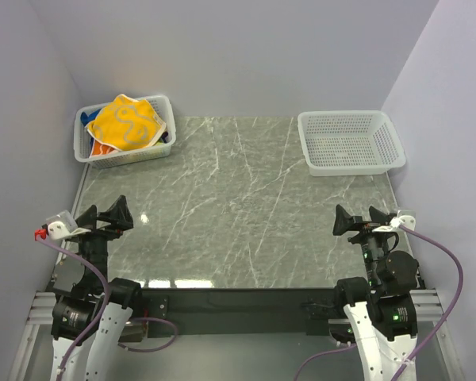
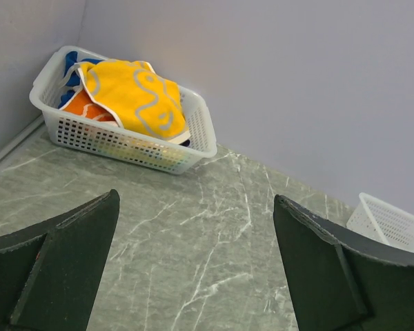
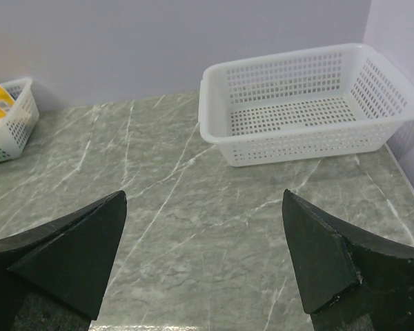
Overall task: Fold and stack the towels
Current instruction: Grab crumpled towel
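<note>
The towels lie heaped in a white mesh basket (image 1: 165,103) at the table's far left corner. A yellow towel (image 1: 125,121) with pale swirls is on top, also seen as the yellow towel (image 2: 141,96). An orange towel (image 2: 83,107) and a blue towel (image 2: 70,65) peek out beneath it. My left gripper (image 1: 105,213) hovers open near the front left edge, far from that basket, nothing between its fingers (image 2: 69,262). My right gripper (image 1: 358,217) stands open at the front right, also empty, fingers (image 3: 331,255) wide apart.
A second white mesh basket (image 1: 385,127), with nothing in it, stands at the far right corner; it shows as the basket (image 3: 214,117) ahead of the right gripper. Grey-green marble tabletop (image 1: 238,206) spans between them. Lilac walls close the left, back and right sides.
</note>
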Motion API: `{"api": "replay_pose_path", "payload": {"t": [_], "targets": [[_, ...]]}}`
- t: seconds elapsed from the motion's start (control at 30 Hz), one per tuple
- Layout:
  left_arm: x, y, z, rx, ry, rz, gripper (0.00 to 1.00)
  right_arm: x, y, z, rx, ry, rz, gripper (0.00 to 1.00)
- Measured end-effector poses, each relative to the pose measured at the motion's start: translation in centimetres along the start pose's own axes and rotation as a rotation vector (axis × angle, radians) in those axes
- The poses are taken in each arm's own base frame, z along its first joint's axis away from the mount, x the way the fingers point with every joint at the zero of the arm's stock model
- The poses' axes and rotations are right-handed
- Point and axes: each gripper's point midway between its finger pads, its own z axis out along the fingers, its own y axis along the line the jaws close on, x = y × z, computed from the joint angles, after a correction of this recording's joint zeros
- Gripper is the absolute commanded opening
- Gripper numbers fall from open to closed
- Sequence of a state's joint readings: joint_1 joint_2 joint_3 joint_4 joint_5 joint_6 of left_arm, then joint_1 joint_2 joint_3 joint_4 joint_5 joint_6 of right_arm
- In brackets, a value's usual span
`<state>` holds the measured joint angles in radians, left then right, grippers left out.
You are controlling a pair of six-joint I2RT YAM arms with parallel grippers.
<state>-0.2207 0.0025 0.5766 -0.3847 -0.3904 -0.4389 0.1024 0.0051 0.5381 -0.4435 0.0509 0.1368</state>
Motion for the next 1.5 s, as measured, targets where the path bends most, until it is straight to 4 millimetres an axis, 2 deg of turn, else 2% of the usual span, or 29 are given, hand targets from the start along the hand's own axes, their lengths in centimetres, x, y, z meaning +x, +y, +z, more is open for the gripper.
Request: {"api": "replay_pose_path", "payload": {"t": [0.4, 0.57, 0.8, 1.0, 1.1, 1.23, 1.4, 1.5], "targets": [[-0.2, 0.0, 0.0, -0.007, -0.003, -0.033, 0.99, 0.0, 0.2, 0.0, -0.009, 0.002, 0.001, 1.0], [0.9, -0.4, 1.4, -0.037, 0.061, -0.035, 0.99, 0.2, 0.6, 0.0, -0.03, 0.008, 0.004, 1.0], [5.6, -1.3, 7.5, -0.172, 0.297, -0.018, 0.99, 0.6, 1.5, -0.2, -0.079, 0.027, 0.009, 1.0], [9.2, -1.8, 15.2, -0.32, 0.444, 0.02, 1.0, 0.9, 2.3, -0.3, -0.12, 0.043, 0.012, 1.0], [9.8, 0.1, 18.8, -0.4, 0.459, 0.005, 1.0, 1.1, 2.7, -0.4, -0.142, 0.051, 0.015, 1.0], [9.5, 4.0, 23.3, -0.514, 0.427, -0.026, 0.99, 1.2, 3.2, -0.6, -0.168, 0.059, 0.021, 1.0], [9.3, 8.2, 27.9, -0.582, 0.377, -0.117, 0.97, 1.4, 3.4, -0.6, -0.177, 0.067, 0.025, 1.0], [9.8, 11.1, 29.7, -0.625, 0.354, -0.163, 0.93, 1.4, 3.4, -0.7, -0.177, 0.068, 0.028, 1.0]]}}
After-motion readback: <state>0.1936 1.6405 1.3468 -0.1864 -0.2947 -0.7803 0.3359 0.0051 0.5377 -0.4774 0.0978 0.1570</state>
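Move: The crumpled yellow towel lies heaped in the far-left basket, about 37 cm ahead of the left gripper, 10 cm to its left and some 18 cm below it. In the same basket the orange towel is about 8 cm left of the yellow one and 7 cm nearer, and the blue towel some 12 cm left of it and 2 cm farther out. From the right gripper the yellow towel lies roughly 36 cm ahead, 75 cm left and 15 cm lower. Bring the open left gripper forward about 30 cm towards the yellow towel, running slightly right at first, then swinging left over the near-left part of the basket while sinking some 8 cm. Tip the fingers down about 30 degrees, turn them counter-clockwise and let the hand's left side drop; keep them open. Swing the open right gripper a few centimetres left, turning it slightly counter-clockwise. ##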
